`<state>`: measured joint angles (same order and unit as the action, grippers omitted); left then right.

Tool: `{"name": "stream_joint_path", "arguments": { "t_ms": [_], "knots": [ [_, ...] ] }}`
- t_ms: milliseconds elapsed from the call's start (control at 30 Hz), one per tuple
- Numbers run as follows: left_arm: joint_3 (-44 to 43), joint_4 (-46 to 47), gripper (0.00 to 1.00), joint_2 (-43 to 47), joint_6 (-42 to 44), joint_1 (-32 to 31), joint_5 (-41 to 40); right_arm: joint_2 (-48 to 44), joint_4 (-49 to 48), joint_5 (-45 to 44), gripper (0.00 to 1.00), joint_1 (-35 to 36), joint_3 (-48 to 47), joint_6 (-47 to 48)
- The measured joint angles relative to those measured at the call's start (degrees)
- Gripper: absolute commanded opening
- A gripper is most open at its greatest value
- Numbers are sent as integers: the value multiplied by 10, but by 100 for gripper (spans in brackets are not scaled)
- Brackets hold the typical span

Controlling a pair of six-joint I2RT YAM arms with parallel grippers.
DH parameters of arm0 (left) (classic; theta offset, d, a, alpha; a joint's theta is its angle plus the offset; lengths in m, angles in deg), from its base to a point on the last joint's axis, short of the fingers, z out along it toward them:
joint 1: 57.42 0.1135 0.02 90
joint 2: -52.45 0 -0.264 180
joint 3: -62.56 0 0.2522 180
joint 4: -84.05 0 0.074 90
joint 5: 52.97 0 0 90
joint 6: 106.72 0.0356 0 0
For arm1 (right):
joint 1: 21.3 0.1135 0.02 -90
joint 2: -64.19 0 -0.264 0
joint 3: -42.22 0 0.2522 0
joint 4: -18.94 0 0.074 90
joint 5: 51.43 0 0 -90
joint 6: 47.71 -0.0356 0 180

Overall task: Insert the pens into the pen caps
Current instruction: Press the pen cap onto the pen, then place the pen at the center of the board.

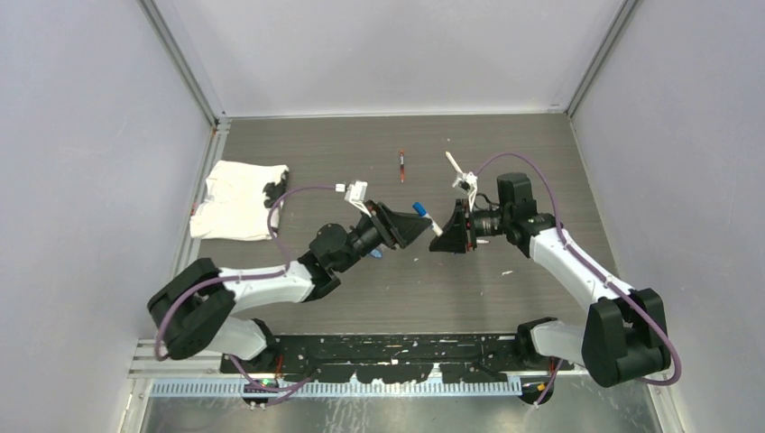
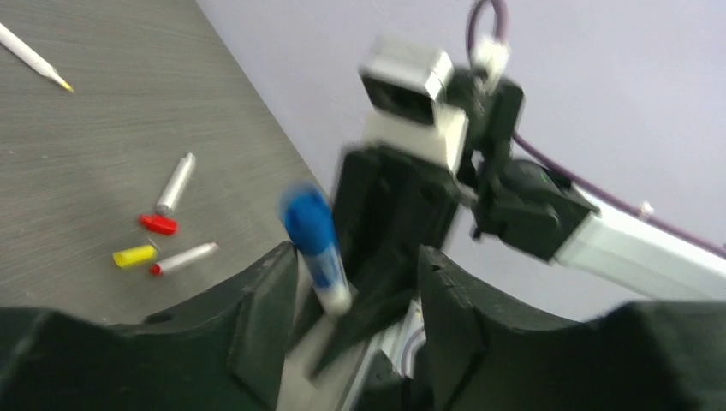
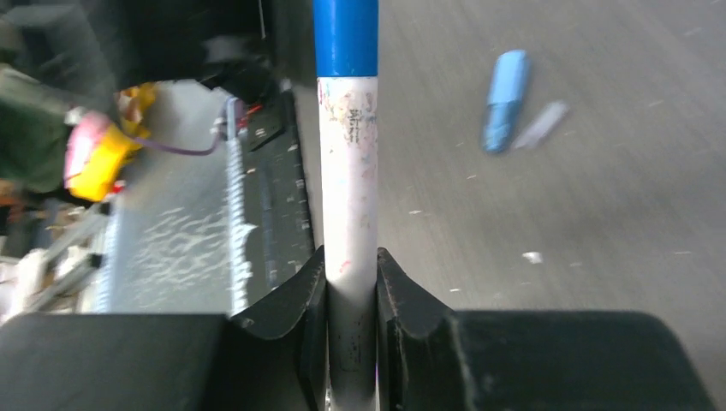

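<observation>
A white-barrelled pen (image 3: 348,171) with a blue pen cap (image 3: 347,38) on its end is held above the table between the two arms. My right gripper (image 3: 351,265) is shut on the barrel. In the left wrist view the blue cap (image 2: 310,227) stands between the parted jaws of my left gripper (image 2: 351,300), close to the left finger and apart from the right one. From above, the capped pen (image 1: 424,215) bridges the left gripper (image 1: 415,227) and the right gripper (image 1: 444,236). Loose on the table lie a red cap (image 2: 159,224), a yellow cap (image 2: 134,255), a red-tipped pen (image 2: 184,258) and a yellow-tipped pen (image 2: 34,58).
A white cloth (image 1: 237,198) lies at the left of the table. A red-ended pen (image 1: 401,166) and a white pen (image 1: 458,170) lie toward the back. A light-blue oblong piece (image 3: 505,98) and a small grey tube (image 3: 542,124) rest below the left gripper.
</observation>
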<state>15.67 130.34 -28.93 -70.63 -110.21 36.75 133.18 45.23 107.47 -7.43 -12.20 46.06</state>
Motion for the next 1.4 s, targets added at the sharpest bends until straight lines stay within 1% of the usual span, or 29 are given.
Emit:
{"name": "stream_joint_path", "arguments": {
  "t_ms": [67, 167, 267, 400, 567, 667, 800, 1000, 1100, 1267, 1400],
  "knots": [
    [7, -40, 76, 37, 5, -12, 12, 4, -4, -18, 1, -5, -17, 12],
    [8, -110, 78, 105, 26, -30, 24, 5, -5, -42, 1, -13, -37, 30],
    [8, -164, 79, 165, 60, -28, 24, 5, 6, -61, 1, -16, -45, 54],
    [22, -226, 83, 245, 113, -23, 25, 5, 47, -87, 8, -19, -60, 89],
    [82, -278, 88, 316, 155, -22, 22, -6, 75, -129, 14, -35, -69, 116],
    [111, -299, 89, 329, 165, -21, 13, -10, 81, -165, 17, -49, -70, 116],
    [137, -317, 90, 333, 170, -19, -6, -1, 72, -227, 20, -59, -70, 93],
    [160, -324, 91, 340, 170, -18, -30, 44, 17, -346, 27, -62, -70, 16],
    [168, -325, 92, 339, 170, -18, -40, 72, -6, -388, 28, -63, -70, -18],
    [173, -325, 92, 329, 170, -18, -52, 163, -11, -442, 28, -64, -99, -54],
    [176, -326, 91, 321, 170, -16, -56, 245, 14, -484, 28, -64, -162, -66]
  ]
}}
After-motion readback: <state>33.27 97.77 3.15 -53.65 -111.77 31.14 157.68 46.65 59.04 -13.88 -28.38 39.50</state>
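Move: The right hand holds the capped pen and goes for the open table about 18 cm ahead, 10 cm right and 14 cm below. From it, the red cap lies some 13 cm ahead, 12 cm right; the nearer white pen 18 ahead, 17 right; the far white pen 28 ahead, 9 right. From the left hand that spot is roughly 16 cm ahead, 14 right, 22 below. Right hand carries pen about 20 cm forward-right, 10 down towards open table; left hand opens, withdrawing left, down. ##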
